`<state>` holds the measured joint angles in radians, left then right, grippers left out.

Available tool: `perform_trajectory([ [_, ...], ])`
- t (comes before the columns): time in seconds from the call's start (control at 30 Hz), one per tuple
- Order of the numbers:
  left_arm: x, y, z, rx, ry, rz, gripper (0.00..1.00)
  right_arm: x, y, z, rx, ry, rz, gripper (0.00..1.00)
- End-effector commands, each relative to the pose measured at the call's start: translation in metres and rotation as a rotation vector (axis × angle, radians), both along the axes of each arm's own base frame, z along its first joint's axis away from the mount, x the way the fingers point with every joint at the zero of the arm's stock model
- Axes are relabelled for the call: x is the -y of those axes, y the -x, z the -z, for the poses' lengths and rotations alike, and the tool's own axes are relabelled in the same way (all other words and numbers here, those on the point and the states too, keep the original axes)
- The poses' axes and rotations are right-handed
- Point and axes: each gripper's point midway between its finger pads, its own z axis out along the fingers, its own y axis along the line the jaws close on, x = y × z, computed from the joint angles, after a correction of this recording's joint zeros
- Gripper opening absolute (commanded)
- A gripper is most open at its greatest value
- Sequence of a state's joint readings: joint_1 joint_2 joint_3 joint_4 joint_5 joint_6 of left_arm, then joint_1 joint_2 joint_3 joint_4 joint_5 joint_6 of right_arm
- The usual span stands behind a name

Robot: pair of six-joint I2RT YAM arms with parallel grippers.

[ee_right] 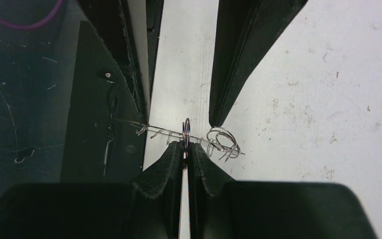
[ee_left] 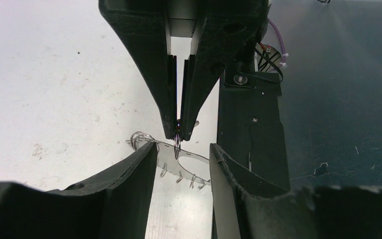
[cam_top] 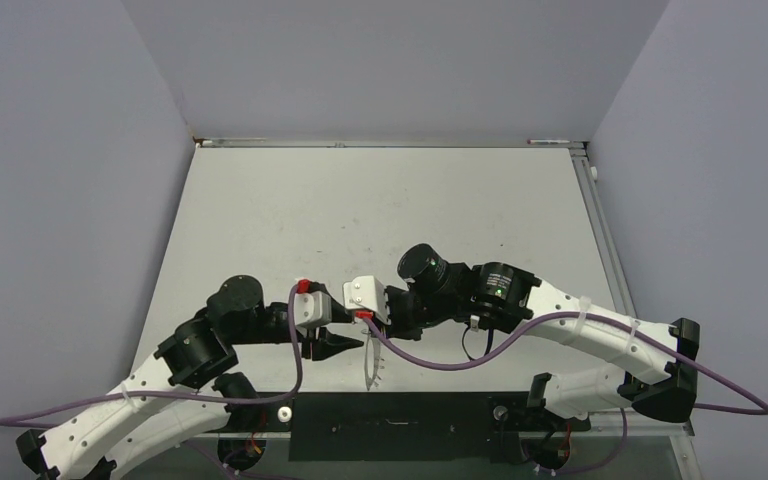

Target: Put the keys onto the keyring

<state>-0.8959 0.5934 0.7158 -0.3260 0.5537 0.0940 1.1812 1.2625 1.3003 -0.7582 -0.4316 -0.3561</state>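
The keyring looks like a thin clear-silvery plate with an oval hole and small wire loops along its rim. It hangs tilted over the table's near edge and shows edge-on in the right wrist view. My right gripper comes down from above, shut on a small silvery split ring at the keyring's rim. A faint red tint shows between its pads; the keys are otherwise hidden. My left gripper is open, its fingers standing on either side of the keyring's middle; I cannot tell if they touch it.
A bunch of larger wire loops hangs at the keyring's table-side end. A black base panel runs along the table's near edge under the grippers. Purple cables loop from the wrists. Grey walls enclose the white table.
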Motion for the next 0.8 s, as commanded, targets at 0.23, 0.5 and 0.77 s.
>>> perform_trajectory([
  [0.23,0.01,-0.005,-0.009,0.047,-0.008,0.009,0.31,-0.01,0.001,-0.029,0.048,-0.092,-0.018,0.05],
  [0.5,0.012,-0.007,-0.007,0.049,-0.003,0.006,0.17,-0.01,0.003,-0.032,0.049,-0.102,-0.025,0.05],
  [0.77,0.015,-0.008,-0.004,0.038,-0.003,0.007,0.16,-0.012,0.004,-0.037,0.057,-0.121,-0.029,0.05],
])
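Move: The small ring held out in the right fingertips lies about 2 cm to the right of the left hand and 1 cm below it, level in the forward direction, between its half-open fingers. From the left hand, the metal strip with its hooks hangs roughly 7 cm down, 2 cm back and 2 cm right; its bunch of larger rings sits some 3 cm ahead, 2 cm right and 5 cm down. For the right hand, the small ring is about 1 cm left and 1 cm below. Left hand sinks about 1.5 cm, edging right, closing its fingers around the ring the right hand steadily holds. ##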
